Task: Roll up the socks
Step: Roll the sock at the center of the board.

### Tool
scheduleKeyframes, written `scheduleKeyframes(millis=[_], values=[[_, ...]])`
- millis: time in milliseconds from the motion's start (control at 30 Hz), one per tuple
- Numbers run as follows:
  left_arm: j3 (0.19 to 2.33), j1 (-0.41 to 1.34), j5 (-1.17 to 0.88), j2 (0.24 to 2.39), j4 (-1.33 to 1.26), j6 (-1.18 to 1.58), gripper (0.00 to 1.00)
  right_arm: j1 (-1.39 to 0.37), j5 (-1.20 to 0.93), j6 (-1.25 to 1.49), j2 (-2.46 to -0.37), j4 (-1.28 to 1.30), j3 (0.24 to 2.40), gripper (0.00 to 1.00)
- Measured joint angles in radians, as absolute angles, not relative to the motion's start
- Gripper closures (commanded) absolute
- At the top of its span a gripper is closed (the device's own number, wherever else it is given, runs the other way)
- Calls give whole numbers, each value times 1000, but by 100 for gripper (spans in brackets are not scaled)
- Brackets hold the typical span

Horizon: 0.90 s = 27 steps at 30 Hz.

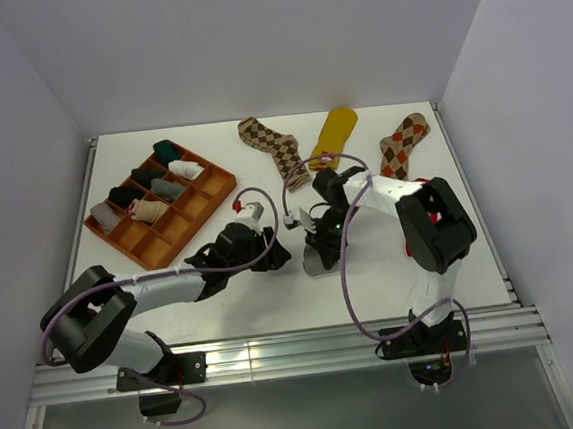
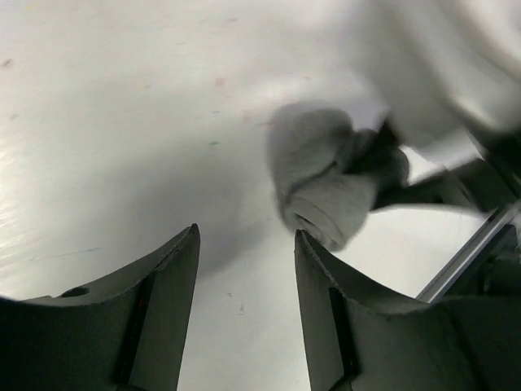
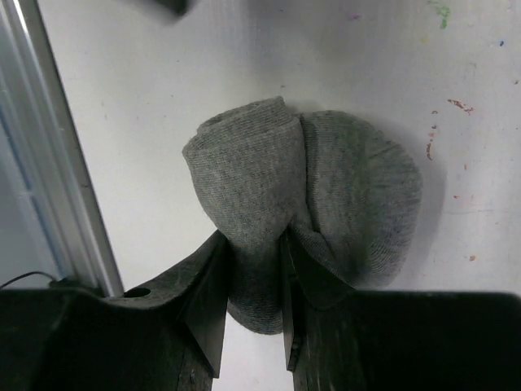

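Observation:
A grey sock (image 3: 277, 175), rolled into a fat bundle, is pinched at one fold by my right gripper (image 3: 254, 244), which is shut on it just above the table. From above, the grey sock (image 1: 314, 263) hangs under the right gripper (image 1: 320, 244) near the table's middle front. My left gripper (image 1: 276, 254) sits just left of it, open, with nothing between its fingers (image 2: 175, 269). In the left wrist view the grey roll (image 2: 321, 183) lies ahead and slightly right of the left gripper (image 2: 247, 236). At the back lie a brown argyle sock (image 1: 271, 146), a mustard yellow sock (image 1: 335, 133) and a second argyle sock (image 1: 404, 145).
An orange compartment tray (image 1: 226, 183) stands at the back left with several rolled socks in its cells. The aluminium rail (image 1: 278, 351) runs along the table's near edge. White walls close in the table's left, back and right sides.

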<state>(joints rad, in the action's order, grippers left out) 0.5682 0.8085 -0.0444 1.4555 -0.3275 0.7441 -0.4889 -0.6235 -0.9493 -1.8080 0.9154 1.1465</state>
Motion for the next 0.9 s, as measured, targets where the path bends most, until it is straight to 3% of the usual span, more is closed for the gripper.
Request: scheduleKeyframes(millis=[333,900], values=[[699,972,80,1499,-302,443,43,-433,-718,-988,-2040,1175,1374,76],[850,984,-104,1705,-269,274,44,-413,-734,-968,-2127,1293,1429,76]])
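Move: Some 8 cm to the left hand's right, 2 cm back and roughly 3 cm lower, the rolled grey sock is pinched by the right hand, its middle about 2 cm back and 3 cm left of those fingertips. The tan argyle sock lies about 24 cm ahead of the left hand and roughly 1 cm to its right; the sock box is some 16 cm ahead and 27 cm to its left. Swinging right towards the grey roll in a low arc, the half-open left hand travels about 8 cm, rising a couple of centimetres and then sinking beside the right gripper, while it turns some 25 degrees clockwise and its fingers reach around the roll without closing. The right hand keeps its pinch almost in place, tilting about 25 degrees so its fingertips point farther back towards the base. ##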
